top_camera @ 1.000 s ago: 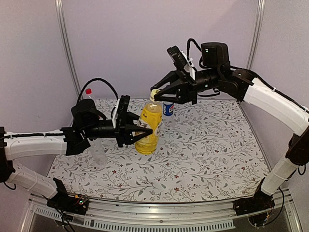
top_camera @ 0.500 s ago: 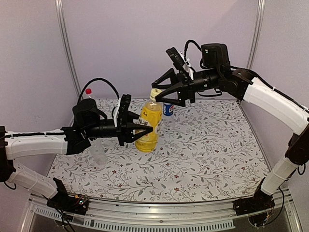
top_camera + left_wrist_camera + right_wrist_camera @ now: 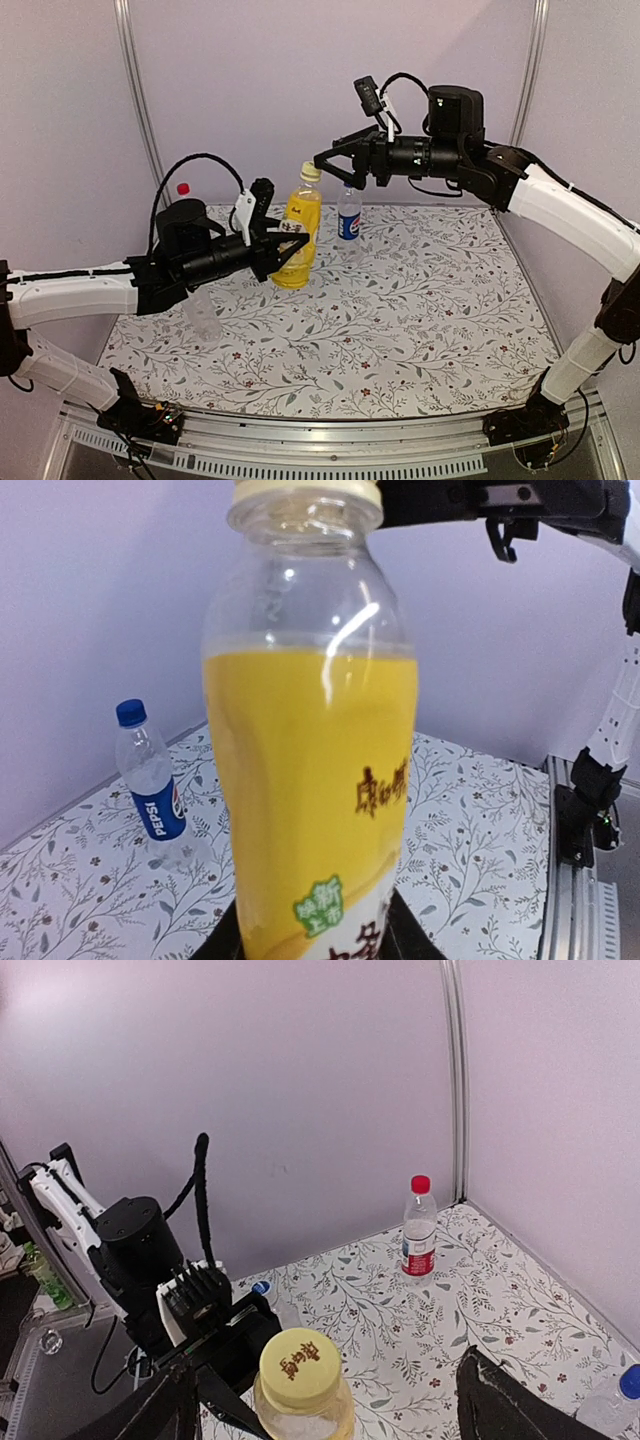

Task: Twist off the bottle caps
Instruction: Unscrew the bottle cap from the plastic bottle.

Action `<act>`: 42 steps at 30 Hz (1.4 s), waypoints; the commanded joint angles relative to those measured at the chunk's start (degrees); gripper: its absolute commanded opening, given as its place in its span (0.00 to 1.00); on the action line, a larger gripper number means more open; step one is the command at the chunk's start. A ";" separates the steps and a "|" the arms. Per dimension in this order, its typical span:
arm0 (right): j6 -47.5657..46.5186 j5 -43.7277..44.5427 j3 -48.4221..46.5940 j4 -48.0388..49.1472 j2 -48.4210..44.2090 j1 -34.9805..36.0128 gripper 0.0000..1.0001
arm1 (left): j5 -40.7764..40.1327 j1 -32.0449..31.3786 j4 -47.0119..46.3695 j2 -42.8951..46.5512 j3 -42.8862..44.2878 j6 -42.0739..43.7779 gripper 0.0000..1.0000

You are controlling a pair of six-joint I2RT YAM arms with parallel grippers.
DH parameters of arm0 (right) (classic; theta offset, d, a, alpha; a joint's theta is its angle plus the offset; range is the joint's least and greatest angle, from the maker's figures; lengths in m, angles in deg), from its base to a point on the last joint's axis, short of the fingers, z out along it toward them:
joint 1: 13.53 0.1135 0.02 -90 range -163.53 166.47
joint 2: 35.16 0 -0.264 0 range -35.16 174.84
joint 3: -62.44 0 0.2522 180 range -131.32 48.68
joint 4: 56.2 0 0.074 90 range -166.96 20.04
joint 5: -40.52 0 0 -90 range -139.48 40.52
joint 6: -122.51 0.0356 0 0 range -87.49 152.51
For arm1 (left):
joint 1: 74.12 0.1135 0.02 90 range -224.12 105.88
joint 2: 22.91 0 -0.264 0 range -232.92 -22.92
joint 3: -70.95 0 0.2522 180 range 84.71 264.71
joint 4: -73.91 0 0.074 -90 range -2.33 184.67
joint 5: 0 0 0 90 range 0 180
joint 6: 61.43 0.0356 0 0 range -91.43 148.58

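Note:
My left gripper (image 3: 286, 247) is shut on the lower body of the yellow-liquid bottle (image 3: 297, 235), holding it nearly upright above the table. This bottle (image 3: 310, 780) fills the left wrist view, with the pale yellow cap (image 3: 305, 492) on its neck. My right gripper (image 3: 335, 170) stands open just right of the cap (image 3: 311, 172), not touching it. In the right wrist view the cap (image 3: 298, 1367) lies between the spread fingers (image 3: 495, 1400). The blue-label bottle (image 3: 349, 215) stands behind. The red-white label bottle (image 3: 419, 1228) stands at the far left corner. A plain clear bottle (image 3: 203, 315) stands beneath my left arm.
The floral tablecloth (image 3: 420, 320) covers the table. Purple walls with metal posts (image 3: 135, 90) close in the back and sides. A metal rail (image 3: 330, 450) runs along the near edge.
My right gripper has opened off the yellow bottle's cap and moved toward the back. My left gripper has carried the bottle a little toward the back.

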 commanded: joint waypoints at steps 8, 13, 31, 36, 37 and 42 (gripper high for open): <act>10.39 11.68 -5.55 0.71 4.71 3.00 0.81 | -10.17 -2.22 3.90 -1.22 2.42 2.36 0.29; 10.94 12.05 -6.04 0.87 6.20 4.00 0.72 | -12.61 -2.75 4.58 -1.31 2.68 2.97 0.28; 11.42 10.09 -6.89 -0.28 8.47 4.51 0.31 | -15.96 -3.13 5.49 -1.04 3.02 3.50 0.28; 10.72 9.19 -6.30 0.07 8.00 4.49 0.19 | -16.21 -3.08 5.47 -1.01 2.93 3.59 0.28; 10.44 8.78 -6.01 0.34 7.85 4.49 0.16 | -16.08 -3.04 5.38 -0.92 2.89 3.59 0.28; 6.74 5.32 -4.31 1.71 6.37 4.13 0.05 | -13.14 -3.07 3.85 -0.09 1.99 3.97 0.28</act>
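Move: Just off the right hand's open fingertips, about 4 cm to its left, level fore and aft and 1 cm lower, sits the yellow bottle cap. The left hand still grips the bottle below it, with the cap roughly 12 cm above that hand, 2 cm ahead and 2 cm to its right. The Pepsi bottle stands some 25 cm ahead of the right hand, 7 cm to its right and 32 cm lower. Reaching left over the yellow cap, the right hand first eases forward, then goes about 4 cm left and sinks nearly 3 cm, its wrist rolling some 10 degrees, and closes its wide-open fingers around the cap. The left hand keeps its hold on the bottle, carrying it about 2.5 cm forward and 2 cm down while turning slightly counter-clockwise. ##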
